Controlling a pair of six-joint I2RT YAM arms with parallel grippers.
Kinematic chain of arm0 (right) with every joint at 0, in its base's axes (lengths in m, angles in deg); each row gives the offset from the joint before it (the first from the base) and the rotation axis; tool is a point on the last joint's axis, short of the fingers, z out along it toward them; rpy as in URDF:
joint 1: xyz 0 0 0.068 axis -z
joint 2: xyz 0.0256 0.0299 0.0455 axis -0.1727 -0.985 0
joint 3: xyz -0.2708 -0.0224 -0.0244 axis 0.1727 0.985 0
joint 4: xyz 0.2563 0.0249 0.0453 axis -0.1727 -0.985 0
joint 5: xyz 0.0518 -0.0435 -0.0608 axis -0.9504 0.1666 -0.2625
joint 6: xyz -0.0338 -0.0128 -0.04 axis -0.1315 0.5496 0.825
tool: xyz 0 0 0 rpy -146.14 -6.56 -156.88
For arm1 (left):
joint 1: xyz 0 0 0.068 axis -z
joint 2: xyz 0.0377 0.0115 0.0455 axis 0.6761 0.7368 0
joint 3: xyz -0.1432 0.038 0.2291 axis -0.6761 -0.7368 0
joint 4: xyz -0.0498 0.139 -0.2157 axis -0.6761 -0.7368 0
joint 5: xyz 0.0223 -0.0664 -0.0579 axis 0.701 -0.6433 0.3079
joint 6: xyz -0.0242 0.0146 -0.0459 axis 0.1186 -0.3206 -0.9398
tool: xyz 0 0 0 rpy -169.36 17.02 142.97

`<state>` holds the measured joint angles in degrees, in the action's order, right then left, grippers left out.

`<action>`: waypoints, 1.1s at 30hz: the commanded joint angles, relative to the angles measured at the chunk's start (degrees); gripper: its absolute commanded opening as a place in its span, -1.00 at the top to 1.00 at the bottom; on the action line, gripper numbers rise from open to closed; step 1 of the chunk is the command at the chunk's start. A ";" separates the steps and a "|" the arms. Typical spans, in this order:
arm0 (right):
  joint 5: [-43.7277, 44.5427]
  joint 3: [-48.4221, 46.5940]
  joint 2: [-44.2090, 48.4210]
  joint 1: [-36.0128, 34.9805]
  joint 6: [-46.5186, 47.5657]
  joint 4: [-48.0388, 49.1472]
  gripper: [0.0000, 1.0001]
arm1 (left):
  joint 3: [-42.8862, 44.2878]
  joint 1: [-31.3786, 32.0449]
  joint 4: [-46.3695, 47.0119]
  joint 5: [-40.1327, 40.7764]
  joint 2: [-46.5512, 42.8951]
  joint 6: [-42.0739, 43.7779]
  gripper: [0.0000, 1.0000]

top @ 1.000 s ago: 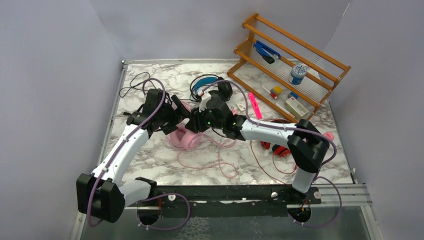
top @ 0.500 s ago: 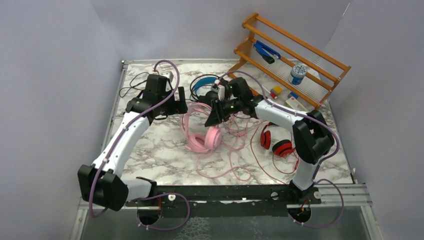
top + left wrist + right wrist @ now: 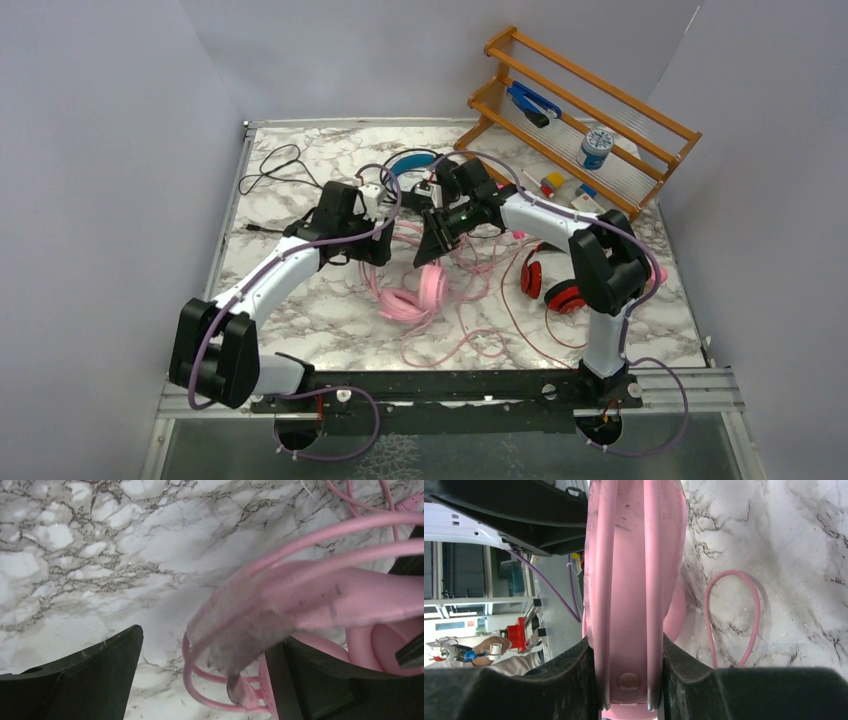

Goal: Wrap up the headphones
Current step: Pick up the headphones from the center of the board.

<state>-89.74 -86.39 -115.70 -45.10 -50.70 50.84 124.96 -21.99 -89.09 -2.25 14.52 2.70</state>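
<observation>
The pink headphones (image 3: 418,293) hang tilted over the middle of the table, ear cups low. My right gripper (image 3: 432,243) is shut on their headband (image 3: 629,580), which fills the gap between both fingers (image 3: 569,680). My left gripper (image 3: 377,243) stands open right beside the headband; in the left wrist view its jaws are wide apart and the blurred pink band (image 3: 280,605) and a cable loop (image 3: 200,690) lie between them, untouched. The pink cable (image 3: 452,338) trails in loose loops toward the near edge. The red headphones (image 3: 549,285) lie to the right, the black and blue ones (image 3: 408,165) behind the grippers.
A wooden rack (image 3: 590,120) with a blue stapler, a tape roll and small items stands at the back right. A thin black cable (image 3: 268,166) lies at the back left. Grey walls close in the table on three sides.
The right gripper moved the pink headphones to the right. The left gripper let go, drew away to the left, then came back beside the headband.
</observation>
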 commanded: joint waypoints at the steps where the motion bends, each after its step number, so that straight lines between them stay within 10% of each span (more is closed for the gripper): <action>1: -5.12 -3.82 -2.01 -0.13 3.92 -5.44 0.74 | 2.91 0.87 8.04 0.84 6.11 4.59 -0.77; 8: -6.45 -4.33 -2.28 -0.11 6.34 -7.07 0.72 | -2.09 2.89 16.94 3.76 4.93 7.03 -0.70; 12: -6.92 -4.94 -2.70 -0.09 7.21 -7.97 0.68 | -3.91 3.00 18.37 1.49 2.23 6.61 -0.10; 22: 17.37 -4.88 7.26 0.48 0.91 -6.92 -0.65 | -1.37 3.00 1.86 7.86 -7.24 -9.78 0.74; 33: 25.46 1.73 16.53 0.11 5.58 3.16 -0.77 | 0.54 3.00 -4.02 0.17 -8.24 -21.35 0.83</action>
<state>-69.50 -84.99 -97.32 -43.40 -48.29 49.92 121.40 -18.86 -91.65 3.98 5.45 -12.82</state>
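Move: The left hand, open, has the crown of the pink headphones' headband about 3 cm ahead, 2 cm to its right and 2 cm lower; the ear cups hang some 7 cm back, 7 cm right and 5 cm below that hand, and the black headset lies about 13 cm ahead, 8 cm right and 7 cm below. The right hand already grips the side of the headband near an ear cup; from it the crown is roughly 7 cm left and 2 cm ahead. Forward and down by about 3 cm, the left hand reaches onto the headband's crown, pinches it shut and draws it back some 5 cm while rising a little and turning counter-clockwise. The right hand keeps its hold almost still until the left is closing, then opens wide and withdraws up about 8 cm, somewhat forward and to the right, its wrist turning. ##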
